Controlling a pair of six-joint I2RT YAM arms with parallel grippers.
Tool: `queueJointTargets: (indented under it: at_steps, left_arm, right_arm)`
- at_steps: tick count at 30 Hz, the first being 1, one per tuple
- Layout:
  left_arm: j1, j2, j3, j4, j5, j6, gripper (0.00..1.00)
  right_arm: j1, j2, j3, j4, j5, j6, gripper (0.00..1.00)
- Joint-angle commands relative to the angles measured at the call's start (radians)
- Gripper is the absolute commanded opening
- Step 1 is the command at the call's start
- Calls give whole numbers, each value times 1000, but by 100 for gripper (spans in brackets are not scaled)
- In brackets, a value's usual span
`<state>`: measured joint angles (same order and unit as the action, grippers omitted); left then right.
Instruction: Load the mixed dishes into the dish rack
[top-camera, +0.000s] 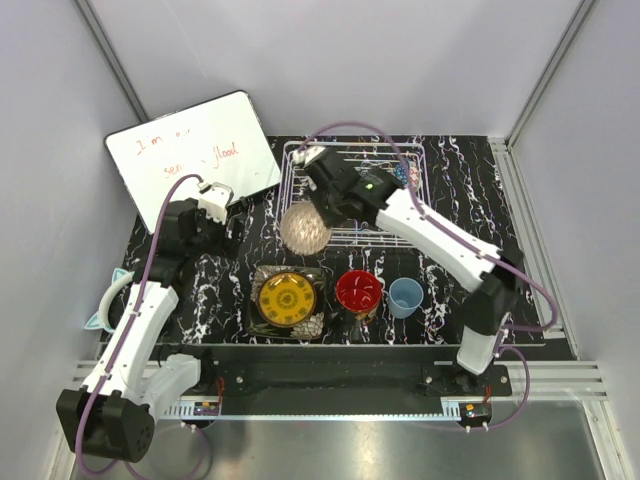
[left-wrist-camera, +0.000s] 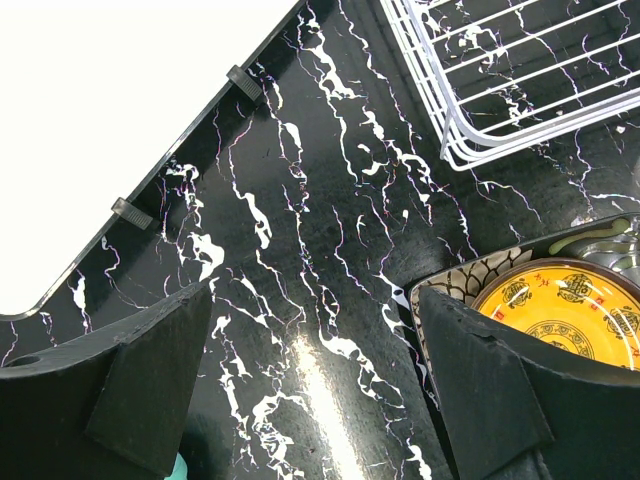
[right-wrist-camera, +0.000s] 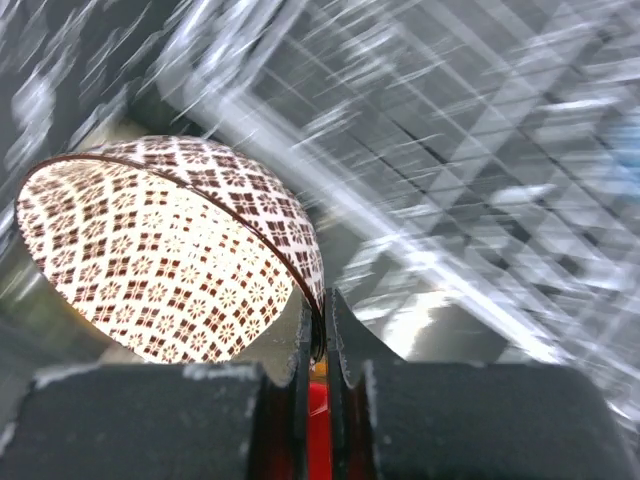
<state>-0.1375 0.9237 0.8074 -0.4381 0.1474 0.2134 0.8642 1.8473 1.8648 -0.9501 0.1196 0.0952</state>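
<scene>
My right gripper (top-camera: 318, 207) (right-wrist-camera: 320, 318) is shut on the rim of a white bowl with a brown flower pattern (top-camera: 305, 228) (right-wrist-camera: 160, 250). It holds the bowl tilted at the front left corner of the white wire dish rack (top-camera: 352, 240) (right-wrist-camera: 480, 150). A yellow plate (top-camera: 287, 298) (left-wrist-camera: 570, 310) lies on a dark patterned square dish (top-camera: 314, 323) (left-wrist-camera: 470, 275). To its right stand a red bowl (top-camera: 358, 290) and a pale blue cup (top-camera: 405, 297). My left gripper (top-camera: 224, 228) (left-wrist-camera: 315, 300) is open over bare table, left of the plate.
A white writing board (top-camera: 190, 155) (left-wrist-camera: 100, 120) leans at the back left, close to my left gripper. Teal headphones (top-camera: 108, 305) lie at the table's left edge. A blue patterned item (top-camera: 404, 176) sits in the rack's right part. Grey walls enclose the table.
</scene>
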Motion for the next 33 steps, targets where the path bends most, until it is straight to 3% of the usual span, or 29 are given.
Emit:
queueJointTargets:
  at_steps: [1, 3, 5, 6, 7, 16, 28, 33]
  left_arm:
    - [-4, -6, -1, 44, -11, 4, 89]
    - [-4, -5, -1, 47, -8, 3, 89]
    - [-4, -3, -1, 45, -5, 1, 89]
    - [-4, -3, 1, 45, -2, 0, 89]
    - [-4, -3, 3, 44, -3, -2, 89]
    - [-7, -2, -1, 44, 1, -6, 89]
    - [-7, 0, -1, 44, 7, -19, 89]
    - [-8, -2, 4, 44, 12, -22, 89]
  right_arm:
    - [2, -100, 53, 45, 600, 43, 0]
    - [-7, -74, 21, 42, 839, 52, 0]
    - [-43, -36, 20, -28, 955, 133, 0]
    - [-60, 8, 36, -141, 995, 182, 0]
    - [-80, 29, 49, -194, 1008, 289, 0]
    - [-223, 108, 19, -493, 1158, 660, 0]
    - [-254, 210, -111, -547, 1192, 776, 0]
    - [-255, 286, -64, -614, 1207, 807, 0]
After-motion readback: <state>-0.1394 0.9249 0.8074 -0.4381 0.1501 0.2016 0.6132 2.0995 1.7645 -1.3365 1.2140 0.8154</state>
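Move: The right hand holds the brown-patterned bowl by its rim, and its place is the right end of the rack, about 9 cm ahead, 25 cm to the right and 15 cm below. The blue-and-white bowl already racked there stands some 15 cm ahead, 23 cm right, 14 cm down. The yellow plate lies about 12 cm back, 8 cm left and the red cup 11 cm back, 10 cm right, both roughly 18 cm below. From the left hand that rack place is about 10 cm ahead, 47 cm right, 14 cm below. With its fingers still shut on the brown-patterned bowl's rim, the right hand swings about 25 cm to the right and some 8 cm forward over the rack in an arc, first climbing 7 or 8 cm, then coming down until it is about 5 cm lower than it began. On the way the wrist turns some 60 degrees clockwise and rolls its left side down, so the fingers end up pointing right and forward and much flatter, with the bowl brought to the near side of the racked blue-and-white bowl while the hand is still sinking. ##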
